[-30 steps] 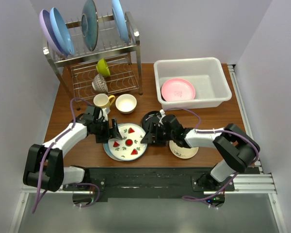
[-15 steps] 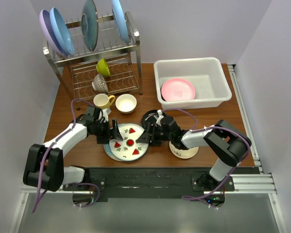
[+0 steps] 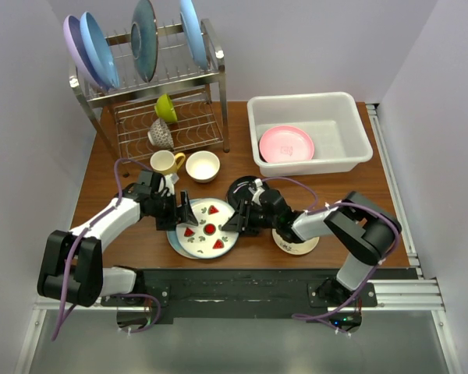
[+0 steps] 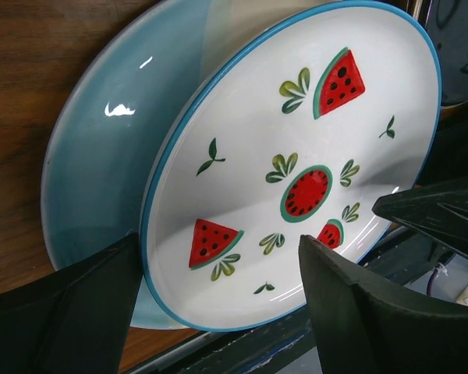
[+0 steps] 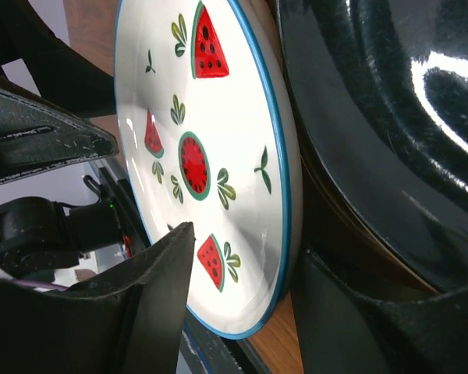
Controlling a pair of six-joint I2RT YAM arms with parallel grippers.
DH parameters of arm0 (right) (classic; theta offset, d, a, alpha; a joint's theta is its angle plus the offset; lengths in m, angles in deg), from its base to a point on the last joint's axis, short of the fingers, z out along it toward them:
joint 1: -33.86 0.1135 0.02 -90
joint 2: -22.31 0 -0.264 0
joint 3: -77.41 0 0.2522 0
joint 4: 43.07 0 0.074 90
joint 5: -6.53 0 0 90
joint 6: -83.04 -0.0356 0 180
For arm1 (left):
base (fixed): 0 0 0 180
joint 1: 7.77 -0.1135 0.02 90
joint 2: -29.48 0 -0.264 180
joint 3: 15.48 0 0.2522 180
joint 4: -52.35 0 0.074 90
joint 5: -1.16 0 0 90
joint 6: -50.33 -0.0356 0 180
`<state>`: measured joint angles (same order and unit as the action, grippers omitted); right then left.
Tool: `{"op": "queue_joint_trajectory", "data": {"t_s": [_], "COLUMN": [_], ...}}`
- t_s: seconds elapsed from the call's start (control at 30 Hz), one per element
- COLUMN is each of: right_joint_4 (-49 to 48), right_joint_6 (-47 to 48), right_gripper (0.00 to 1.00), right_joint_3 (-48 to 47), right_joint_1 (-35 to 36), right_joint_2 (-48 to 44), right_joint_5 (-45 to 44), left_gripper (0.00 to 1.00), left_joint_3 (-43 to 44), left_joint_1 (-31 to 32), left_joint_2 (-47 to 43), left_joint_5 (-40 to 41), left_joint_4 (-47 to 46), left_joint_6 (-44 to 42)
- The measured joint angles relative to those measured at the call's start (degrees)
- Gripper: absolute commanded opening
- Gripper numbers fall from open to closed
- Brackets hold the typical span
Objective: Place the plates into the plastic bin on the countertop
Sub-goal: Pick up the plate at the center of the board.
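A white plate with red fruit slices [image 3: 208,228] lies on a teal-and-cream plate [image 3: 174,240] near the countertop's [image 3: 125,241] front edge. My left gripper [image 3: 181,212] is open at the plate's left rim, its fingers [image 4: 78,312] set wide on either side of that rim [image 4: 218,249]. My right gripper [image 3: 235,223] is open around the right rim [image 5: 246,245], one finger over the plate's face, the other outside the edge. A glossy black plate [image 3: 246,189] lies just behind, and a small cream plate [image 3: 296,243] sits under the right arm. A pink plate [image 3: 286,144] lies in the white plastic bin [image 3: 312,101].
A steel wire rack [image 3: 171,78] at the back left holds large blue, lilac and dark teal plates [image 3: 144,39] and two cups. A yellow mug [image 3: 165,161] and a cream bowl [image 3: 203,165] stand right behind the left gripper.
My right gripper has slid left onto the fruit plate's right rim and its jaws have narrowed. The left gripper has stayed at the left rim, still open.
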<state>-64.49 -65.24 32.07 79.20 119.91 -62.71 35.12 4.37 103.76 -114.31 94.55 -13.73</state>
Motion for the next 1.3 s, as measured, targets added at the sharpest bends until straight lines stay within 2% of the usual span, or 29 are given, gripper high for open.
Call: {"op": "queue_joint_trajectory", "data": {"t_s": [0.33,0.53,0.83,1.03,1.3], "right_joint_4": [9.1,11.3,9.4,6.1,0.8], "right_joint_6": [2.3,3.5,2.5,1.9,0.0], "right_gripper": [0.49,0.46,0.33,0.31,0.15], "right_joint_3": [-1.6,-3.3,-3.2,-3.1,-3.1], "right_joint_1": [1.1,1.2,1.3,1.3,2.2], "right_joint_2": [-9.2,-9.3,-4.0,-3.8,-3.1], "right_joint_5": [-0.6,-0.7,-0.7,-0.3,1.3], "left_gripper": [0.82,0.82,0.82,0.82,0.83], "left_joint_3": [0.0,0.0,0.0,0.0,0.0], "left_joint_1": [0.0,0.0,0.0,-0.1,-0.1], "left_joint_2": [0.8,0.8,0.8,0.8,0.8], "left_joint_5": [-0.7,-0.6,0.0,0.3,0.4], "left_joint_4": [-0.2,-0.2,-0.1,0.0,-0.1], "left_joint_6": [-0.1,-0.2,-1.1,-1.5,-1.6]}}
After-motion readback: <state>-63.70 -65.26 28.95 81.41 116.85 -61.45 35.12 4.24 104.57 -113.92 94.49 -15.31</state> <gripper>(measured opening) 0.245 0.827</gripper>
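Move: The watermelon plate's middle lies about 9 cm to the right gripper's left and 1 cm back, slightly below it, its right rim already between the half-open fingers. The light blue plate under it sits some 13 cm left, 1 cm back; the black plate 9 cm ahead, 3 cm right; the small cream plate 18 cm right, 2 cm back. From the left gripper, the watermelon plate's middle is about 7 cm right, 1 cm back. Raise the right gripper about 4 cm with the watermelon plate's right rim between its fingers, dip back some 3 cm, then lift again nearly as far while easing 2 cm left towards the left gripper, closing steadily until the rim is pinched. Keep the left gripper still and wide open, one finger at the plate's left rim. ##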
